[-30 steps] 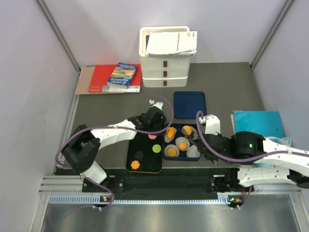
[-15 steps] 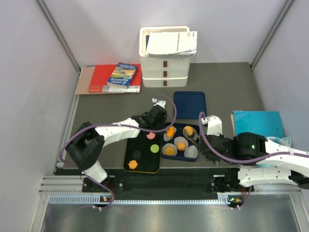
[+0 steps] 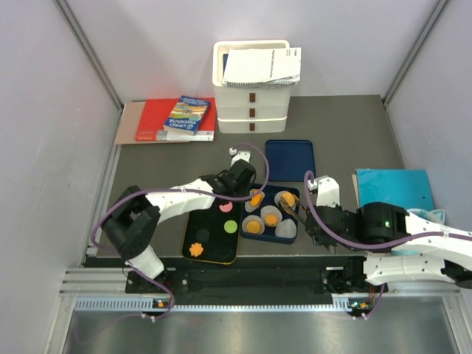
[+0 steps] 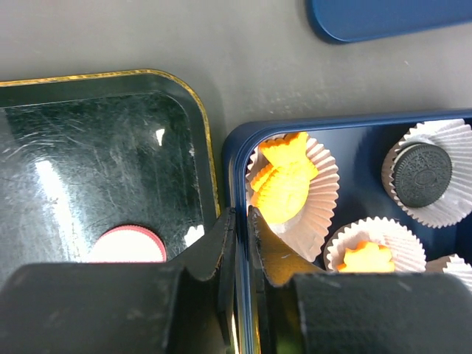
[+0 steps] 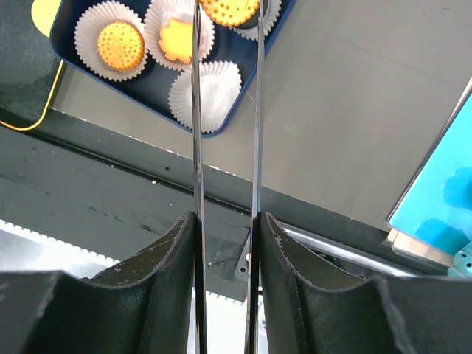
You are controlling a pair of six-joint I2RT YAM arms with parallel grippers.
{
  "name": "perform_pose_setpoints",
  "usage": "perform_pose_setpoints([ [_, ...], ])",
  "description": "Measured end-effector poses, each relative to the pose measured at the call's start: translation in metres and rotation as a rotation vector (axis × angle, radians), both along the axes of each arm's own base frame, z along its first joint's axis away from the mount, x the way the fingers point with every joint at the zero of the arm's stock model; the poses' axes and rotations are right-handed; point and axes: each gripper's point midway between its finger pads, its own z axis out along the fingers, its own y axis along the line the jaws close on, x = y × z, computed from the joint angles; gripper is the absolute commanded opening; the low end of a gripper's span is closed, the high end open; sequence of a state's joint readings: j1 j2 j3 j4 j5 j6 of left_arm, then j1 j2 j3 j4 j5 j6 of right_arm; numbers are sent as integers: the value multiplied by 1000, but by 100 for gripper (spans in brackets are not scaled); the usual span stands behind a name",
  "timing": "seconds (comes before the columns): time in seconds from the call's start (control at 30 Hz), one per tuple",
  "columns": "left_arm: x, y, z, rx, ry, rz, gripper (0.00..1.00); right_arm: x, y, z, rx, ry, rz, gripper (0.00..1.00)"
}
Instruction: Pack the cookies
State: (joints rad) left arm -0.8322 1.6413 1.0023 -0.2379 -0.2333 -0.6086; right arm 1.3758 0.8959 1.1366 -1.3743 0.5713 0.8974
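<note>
The blue box (image 3: 289, 234) holds white paper cups with orange cookies (image 3: 271, 218). My left gripper (image 3: 247, 194) is shut on the box's left wall (image 4: 237, 169), next to a fish-shaped orange cookie (image 4: 284, 184). The black tray (image 3: 214, 243) carries pink (image 3: 226, 208), green (image 3: 231, 226), black (image 3: 202, 234) and orange (image 3: 195, 250) cookies. My right gripper (image 5: 225, 217) is shut on metal tongs (image 5: 196, 110), whose tips bracket a round orange cookie (image 5: 228, 9) over the box. One cup (image 5: 206, 92) is empty.
The blue lid (image 3: 290, 158) lies behind the box. A white stacked bin (image 3: 252, 103) and books (image 3: 177, 118) stand at the back. A teal folder (image 3: 394, 188) lies to the right. The table's front rail (image 5: 110, 169) runs just below the box.
My left gripper has closed on the blue box's wall. The box and the black tray have slid and turned a little to the left. The right gripper with the tongs has barely moved.
</note>
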Motion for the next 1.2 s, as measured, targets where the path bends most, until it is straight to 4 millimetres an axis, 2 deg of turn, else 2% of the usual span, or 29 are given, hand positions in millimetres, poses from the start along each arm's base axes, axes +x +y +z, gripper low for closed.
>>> perform_pose_setpoints([
  [0.4,15,20,0,74,-37,130,0,0,0,0,0,0,0,22],
  [0.8,41,62,-1,108,-56,311,0,-1,3,-4,-40,8,38,22],
  [0.87,44,66,-1,109,-58,327,5,-1,4,-5,-46,9,49,22],
  [1.0,44,67,-1,106,-57,340,22,-1,12,-8,-64,13,77,21],
  [1.03,44,67,-1,107,-56,340,33,-1,15,-9,-68,14,83,21],
  [1.13,38,72,-5,130,-32,340,51,0,22,-12,-79,15,100,21],
  [1.2,34,75,-7,146,-17,341,59,1,25,-13,-89,14,108,21],
])
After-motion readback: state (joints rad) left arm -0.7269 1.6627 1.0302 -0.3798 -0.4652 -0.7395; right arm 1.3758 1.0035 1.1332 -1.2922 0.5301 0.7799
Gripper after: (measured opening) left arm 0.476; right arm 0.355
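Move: The left fingers already pinch the left wall of the blue box; its middle lies about 7 cm to the right and 4 cm back, with the fish cookie's cup 3 cm right and 1 cm ahead, the pink cookie 7 cm left and 2 cm back, and the navy lid some 14 cm ahead and 13 cm right. For the right hand, holding a round cookie at the tips of long tweezers, the empty cup is about 4 cm ahead, 5 cm left and 16 cm below. Keeping its pinch on the blue box's left wall, with the black tray's rim alongside, the left hand drags them level over the table to the left and forward, about 8 cm in all, turning some 20 degrees counter-clockwise, then opens to let the wall go and eases 1 cm back and a little further left. The right hand waits with its cookie gripped in the tweezers, then late on swings about 3 cm left and sinks 1 cm, bringing the cookie over the near right cup. ##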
